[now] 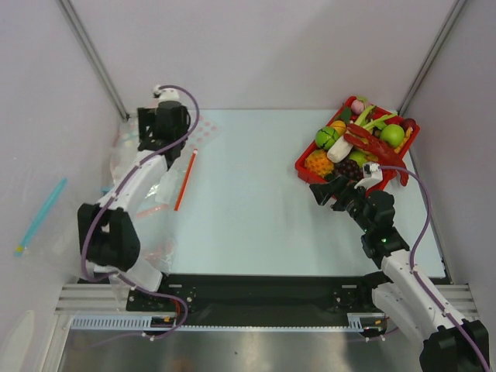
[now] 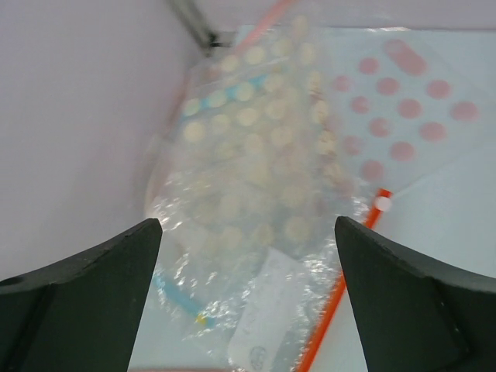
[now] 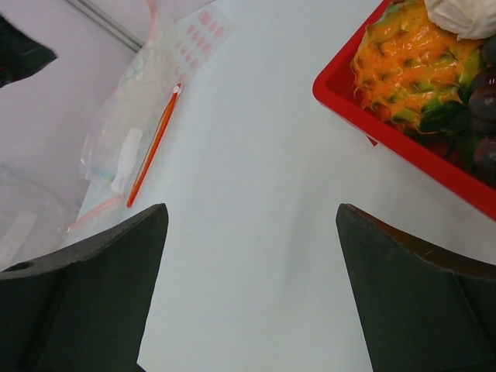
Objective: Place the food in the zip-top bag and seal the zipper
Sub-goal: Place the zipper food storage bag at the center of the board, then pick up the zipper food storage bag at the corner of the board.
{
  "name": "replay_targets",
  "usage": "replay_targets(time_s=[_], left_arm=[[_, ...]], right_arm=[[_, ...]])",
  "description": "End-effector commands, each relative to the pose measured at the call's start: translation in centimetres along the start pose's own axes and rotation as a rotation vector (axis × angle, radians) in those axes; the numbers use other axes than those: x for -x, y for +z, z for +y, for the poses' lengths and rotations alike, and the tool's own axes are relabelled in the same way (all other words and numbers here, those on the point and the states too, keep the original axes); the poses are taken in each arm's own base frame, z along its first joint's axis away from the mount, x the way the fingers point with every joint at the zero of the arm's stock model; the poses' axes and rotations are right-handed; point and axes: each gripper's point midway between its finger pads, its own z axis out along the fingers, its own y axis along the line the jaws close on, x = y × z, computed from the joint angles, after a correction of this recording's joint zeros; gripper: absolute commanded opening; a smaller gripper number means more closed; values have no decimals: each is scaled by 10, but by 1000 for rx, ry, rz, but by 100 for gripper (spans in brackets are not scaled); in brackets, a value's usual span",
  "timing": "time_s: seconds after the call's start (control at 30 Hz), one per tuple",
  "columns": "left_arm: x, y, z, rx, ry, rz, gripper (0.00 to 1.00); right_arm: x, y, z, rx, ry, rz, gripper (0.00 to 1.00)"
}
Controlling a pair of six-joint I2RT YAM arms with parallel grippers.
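The zip-top bag [image 1: 165,187] [image 2: 283,291] [image 3: 124,136] lies crinkled among clear bags at the table's left edge. Its zipper [image 1: 184,180] [image 2: 341,306] [image 3: 155,143] is an orange-red strip on the side facing the middle. My left gripper [image 1: 163,116] [image 2: 248,225] hovers open over that pile, with nothing between its fingers. The food sits in a red tray [image 1: 306,169] [image 3: 364,116] at the far right: a long red crayfish [image 1: 372,143] on top and dark grapes [image 1: 350,167] [image 3: 484,116] at the near corner. My right gripper [image 1: 325,188] [image 3: 252,209] is open and empty just in front of the tray.
A clear bag printed with pastel dots [image 1: 205,139] [image 2: 256,132] lies beyond the zip-top bag. A blue strip [image 1: 43,211] shows against the left wall. A paler pink strip [image 3: 97,213] edges another clear bag nearer the left arm. White walls close in on both sides.
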Motion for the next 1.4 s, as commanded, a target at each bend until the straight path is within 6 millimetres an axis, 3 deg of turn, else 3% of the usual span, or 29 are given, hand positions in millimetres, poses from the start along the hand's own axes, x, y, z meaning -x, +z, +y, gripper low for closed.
replay_targets(time_s=[0.0, 0.1, 0.17, 0.2, 0.3, 0.37, 0.4, 0.43, 0.47, 0.5, 0.53, 0.57, 0.63, 0.8, 1.17, 1.37], left_arm=[[0, 13, -80, -286, 206, 13, 100], [-13, 28, -122, -419, 266, 96, 100], [-14, 33, -133, -424, 301, 127, 100], [-9, 43, -140, -406, 317, 121, 100], [3, 48, -158, -398, 352, 85, 100], [-13, 57, -181, -405, 398, 106, 100], [0, 59, -187, -398, 389, 82, 100], [-20, 71, -201, -397, 420, 118, 100], [-27, 74, -207, -405, 435, 142, 100], [-14, 77, -214, -415, 412, 121, 100], [-18, 80, -223, -445, 416, 127, 100], [-36, 89, -232, -454, 442, 156, 100], [-29, 97, -236, -433, 452, 132, 100], [-59, 122, -249, -399, 522, 136, 100], [-89, 154, -240, -291, 573, 152, 100], [-122, 170, -238, -346, 549, 227, 98]], right_arm=[[9, 0, 12, 45, -16, -30, 96], [9, 0, 12, 47, -15, -30, 96], [11, 0, 13, 48, -14, -34, 96], [9, 0, 15, 56, -13, -27, 96], [9, 0, 18, 68, -4, -25, 96], [8, -1, 21, 83, 1, -21, 96], [8, -1, 22, 90, 1, -21, 96], [8, -1, 22, 90, 3, -20, 96], [8, -1, 23, 92, 4, -20, 96], [7, -1, 23, 93, 4, -19, 96], [7, -1, 24, 95, 5, -17, 96], [7, -1, 25, 100, 5, -18, 96], [7, -2, 29, 112, 5, -16, 96], [12, -6, 29, 104, -5, -41, 96], [11, -6, 26, 95, -8, -38, 96], [11, -5, 28, 100, -2, -37, 96]])
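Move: The exposed pink-dotted part of the far bag lies about 18 cm ahead of the left hand, some 10 cm to its right and 23 cm below. The bag zipper with the orange strip lies about 5 cm back and 7 cm right; the yellow-dotted bag some 11 cm ahead and 9 cm left, both similarly low. From the idle right hand, the pink-dotted bag is about 34 cm ahead, 46 cm left and 18 cm below. The left hand, empty and wide open, swings out from above the pile of bags, down about 21 cm while going forward some 18 cm and right about 16 cm, then easing back left roughly 4 cm, to bring its fingers low over the pink-dotted bag by its free edge. On the way the wrist turns clockwise and tips down, each some 25 degrees, and the fingers stay open, with no clear touch on the film to be seen. ##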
